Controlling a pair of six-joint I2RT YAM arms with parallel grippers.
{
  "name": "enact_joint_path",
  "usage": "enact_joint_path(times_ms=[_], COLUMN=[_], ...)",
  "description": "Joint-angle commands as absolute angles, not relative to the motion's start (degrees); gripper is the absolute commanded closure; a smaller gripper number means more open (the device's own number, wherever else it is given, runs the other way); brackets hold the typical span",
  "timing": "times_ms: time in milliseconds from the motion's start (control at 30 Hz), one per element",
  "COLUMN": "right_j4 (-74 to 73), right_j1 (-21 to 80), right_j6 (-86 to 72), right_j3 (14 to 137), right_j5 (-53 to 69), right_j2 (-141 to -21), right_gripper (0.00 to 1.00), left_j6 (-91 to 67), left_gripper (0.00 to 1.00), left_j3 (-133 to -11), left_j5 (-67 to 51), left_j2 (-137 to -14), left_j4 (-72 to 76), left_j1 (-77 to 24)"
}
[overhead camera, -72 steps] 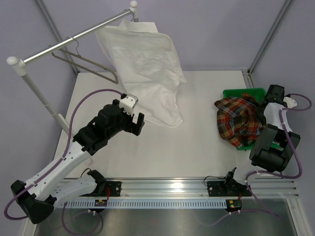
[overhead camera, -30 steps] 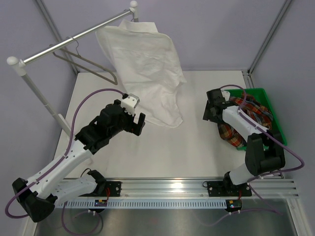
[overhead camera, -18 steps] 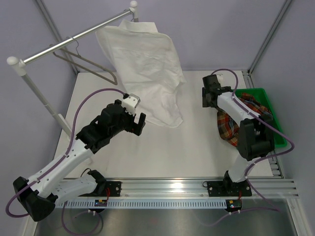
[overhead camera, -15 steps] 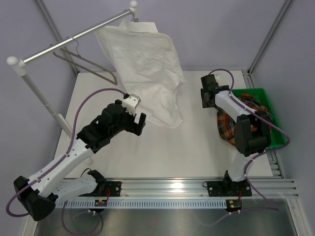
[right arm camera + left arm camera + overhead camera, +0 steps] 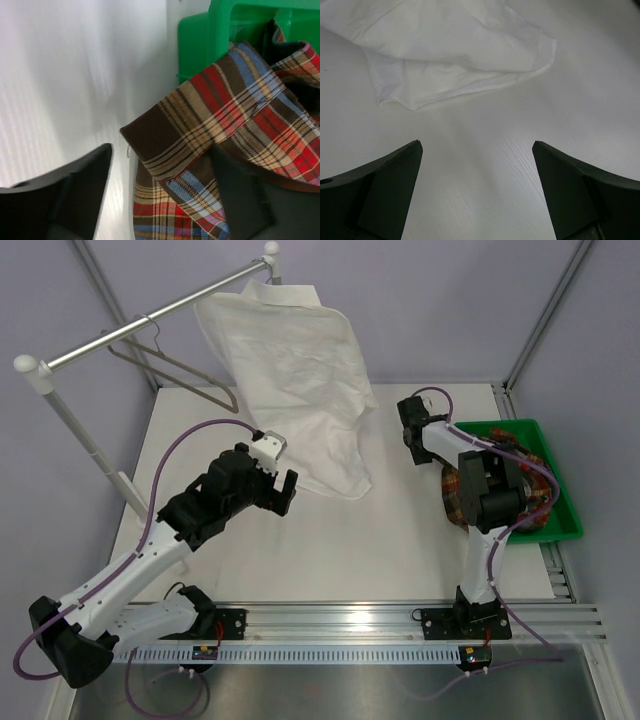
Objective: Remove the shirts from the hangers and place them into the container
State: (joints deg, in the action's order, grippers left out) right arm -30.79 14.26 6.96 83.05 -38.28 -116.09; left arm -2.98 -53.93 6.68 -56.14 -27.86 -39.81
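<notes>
The off-white shirt (image 5: 295, 370) hangs from the silver rail, its hem (image 5: 455, 75) resting on the table; its hanger is hidden. An empty wire hanger (image 5: 175, 370) hangs on the rail beside it. My left gripper (image 5: 283, 490) (image 5: 476, 145) is open just short of the hem, with nothing between its fingers. The plaid shirt (image 5: 453, 490) (image 5: 240, 115) lies in the green container (image 5: 565, 520) (image 5: 200, 35), spilling over its left rim. My right gripper (image 5: 412, 440) (image 5: 160, 150) stands open at the container's left corner, with the plaid collar in view between its fingers.
The silver rail (image 5: 150, 325) on white posts crosses the back left corner. The right arm's elbow (image 5: 490, 495) hangs over the container. Frame posts stand at the back right (image 5: 520, 350). The metal base rail (image 5: 350, 620) runs along the near edge.
My right arm has swung from over the container to its left back corner, and its jaws have widened. The plaid shirt stays in the container. The left arm has barely moved.
</notes>
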Motion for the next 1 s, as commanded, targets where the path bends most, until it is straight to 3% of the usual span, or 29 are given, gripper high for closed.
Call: enact_joint_path(times_ms=[0,100,133,500,800,967], right_j4=[-27.25,-27.07,-26.9,-27.77,-26.28,-30.65], right_j1=[14.07,12.58,12.39,8.7,0.53,-6.58], right_j6=[9.14,8.18,8.17,5.11,-7.02,-14.75], right_j3=[85.52,86.13,86.22,86.75,82.8,83.84], right_j5=[-43.85,-45.17,-45.96,-48.26,-33.85,-32.7], right_j2=[-117.42,-117.42,-117.33,-112.43,-97.13,-96.93], right_gripper=[0.18,0.3,0.4,1.0,1.0,1.0], left_j6=[-2.46,-2.46,-2.46,-2.64,-2.64,-2.64], left_gripper=[0.01,0.01,0.01,0.01,0.01,0.01], left_j3=[-54.32,-54.32,-54.32,-54.4,-54.4,-54.4], left_j5=[7.29,7.21,7.21,7.12,7.12,7.21], left_j2=[-56.16,-56.25,-56.34,-56.07,-55.99,-56.07], left_j4=[-26.89,-26.89,-26.89,-27.07,-27.07,-27.16], left_j1=[-40.08,-40.08,-40.08,-40.08,-40.08,-40.08])
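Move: My right hand is open just off the container's left rim, and the plaid shirt's overhanging edge lies about 4 cm to its right, some 1 cm back and slightly lower. The container's middle is roughly 23 cm right and 4 cm back; the white shirt's lower hem is about 17 cm left and 6 cm back. From my left hand, that plaid edge is some 41 cm right, 18 cm ahead and 17 cm lower. I slide my right hand about 5 cm to the right, low and a touch forward, closing its wide-open fingers on the plaid shirt's overhanging edge. Then, with the cloth pinched, I lift about 12 cm while carrying it another 7 cm right over the container, rolling the hand roughly 40 degrees, clockwise from above. ##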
